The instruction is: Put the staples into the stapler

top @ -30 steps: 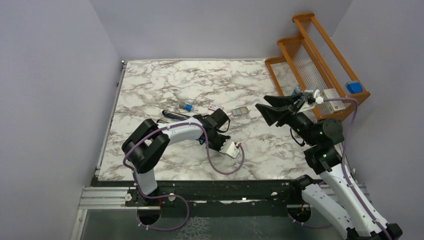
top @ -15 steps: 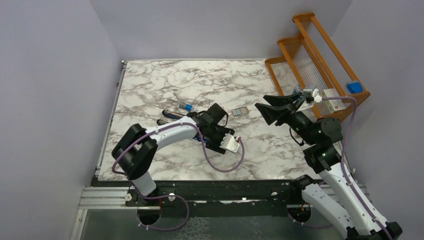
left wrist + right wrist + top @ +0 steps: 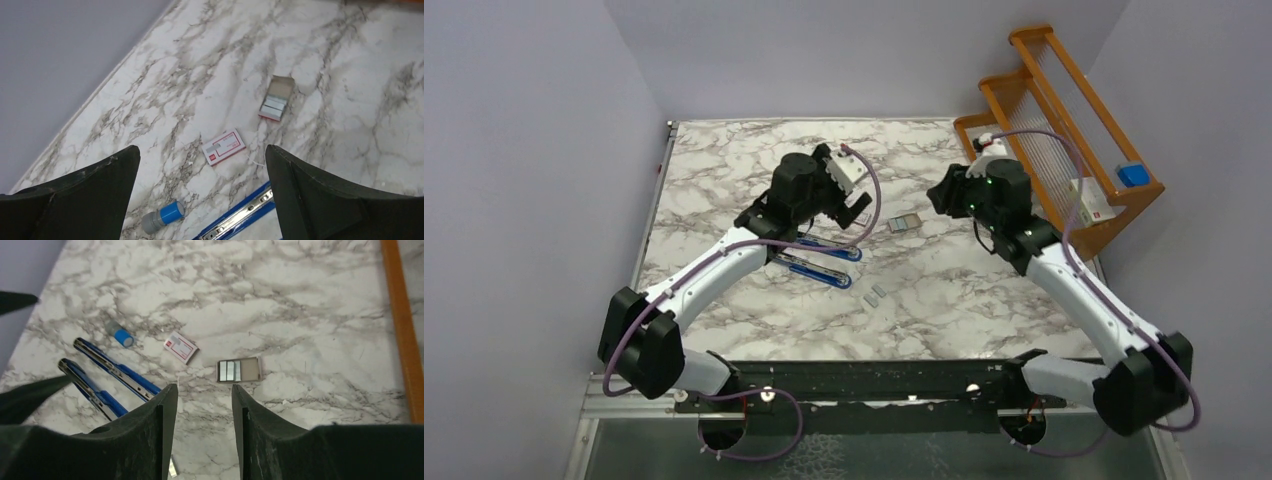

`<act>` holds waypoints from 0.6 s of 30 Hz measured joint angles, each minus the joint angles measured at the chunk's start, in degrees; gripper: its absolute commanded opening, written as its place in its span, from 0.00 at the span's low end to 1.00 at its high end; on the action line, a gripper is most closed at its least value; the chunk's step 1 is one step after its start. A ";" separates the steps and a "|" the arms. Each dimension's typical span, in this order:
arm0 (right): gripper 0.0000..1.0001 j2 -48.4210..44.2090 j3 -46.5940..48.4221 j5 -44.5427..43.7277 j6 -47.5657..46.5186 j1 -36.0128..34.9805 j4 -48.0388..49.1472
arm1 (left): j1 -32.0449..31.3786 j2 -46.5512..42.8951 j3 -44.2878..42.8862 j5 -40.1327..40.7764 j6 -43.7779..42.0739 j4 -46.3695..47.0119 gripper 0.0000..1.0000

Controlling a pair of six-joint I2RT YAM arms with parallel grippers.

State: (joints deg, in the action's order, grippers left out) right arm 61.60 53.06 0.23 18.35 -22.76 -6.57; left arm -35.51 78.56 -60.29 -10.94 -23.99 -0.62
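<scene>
Two blue staplers lie flat on the marble, side by side, each with a silvery channel (image 3: 116, 371). The staples show as strips in an open tray (image 3: 239, 370) (image 3: 276, 98), beside a small white box with a pink-red label (image 3: 224, 146) (image 3: 181, 346). Two loose strips (image 3: 877, 293) lie nearer the front. My left gripper (image 3: 852, 208) (image 3: 202, 152) hangs high over the box, wide open and empty. The right gripper (image 3: 944, 195) (image 3: 203, 387) hovers above the table near the tray, its jaws open with nothing between them.
A small blue-capped grey cylinder (image 3: 161, 217) (image 3: 120, 335) lies left of the white box. An orange wooden rack (image 3: 1064, 110) stands at the right back corner, holding a blue item and a white box. The grey walls close in the left and back.
My left gripper has opened, let go of a staple strip and risen towards the back. The two staplers still lie side by side. The right arm has swung down, its jaws a little narrower.
</scene>
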 measured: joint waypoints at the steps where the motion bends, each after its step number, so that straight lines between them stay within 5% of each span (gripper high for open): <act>1: 0.40 3.52 1.36 0.04 -0.50 0.00 -1.40 | 0.92 0.44 -1.20 1.29 2.67 0.35 0.99; 9: 0.32 24.76 10.78 2.73 -4.90 0.00 -8.46 | 9.46 4.11 -1.31 4.11 20.26 6.75 0.99; 18: 0.27 40.41 19.19 5.88 -8.52 0.00 -10.51 | 10.43 7.80 2.38 5.73 26.60 9.27 0.97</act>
State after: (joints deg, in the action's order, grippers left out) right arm 102.02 72.25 6.11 9.82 -22.76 -17.08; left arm -25.08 86.37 -57.91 -5.21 2.61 8.64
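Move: The right gripper is bound for the open staple tray, about 10 cm ahead, 6 cm left and 25 cm below; the red-and-white sleeve lies some 11 cm left of the tray. For the left gripper that sleeve is about 10 cm ahead, 1 cm right and 23 cm down. From the left gripper, the tray is 9 cm ahead and 12 cm right, the nearer-to-sleeve stapler 4 cm ahead and 10 cm left, and the blue-capped bottle 11 cm ahead and 13 cm left. Drop the right gripper about 17 cm towards the staple tray, easing it forward and a little left, tipping the fingers some 30 degrees further down and narrowing their gap by about half. Meanwhile swing the wide-open left gripper forward and left, first rising slightly and then sinking towards the sleeve's height, turning it counter-clockwise and rolling it. Touch nothing yet. ##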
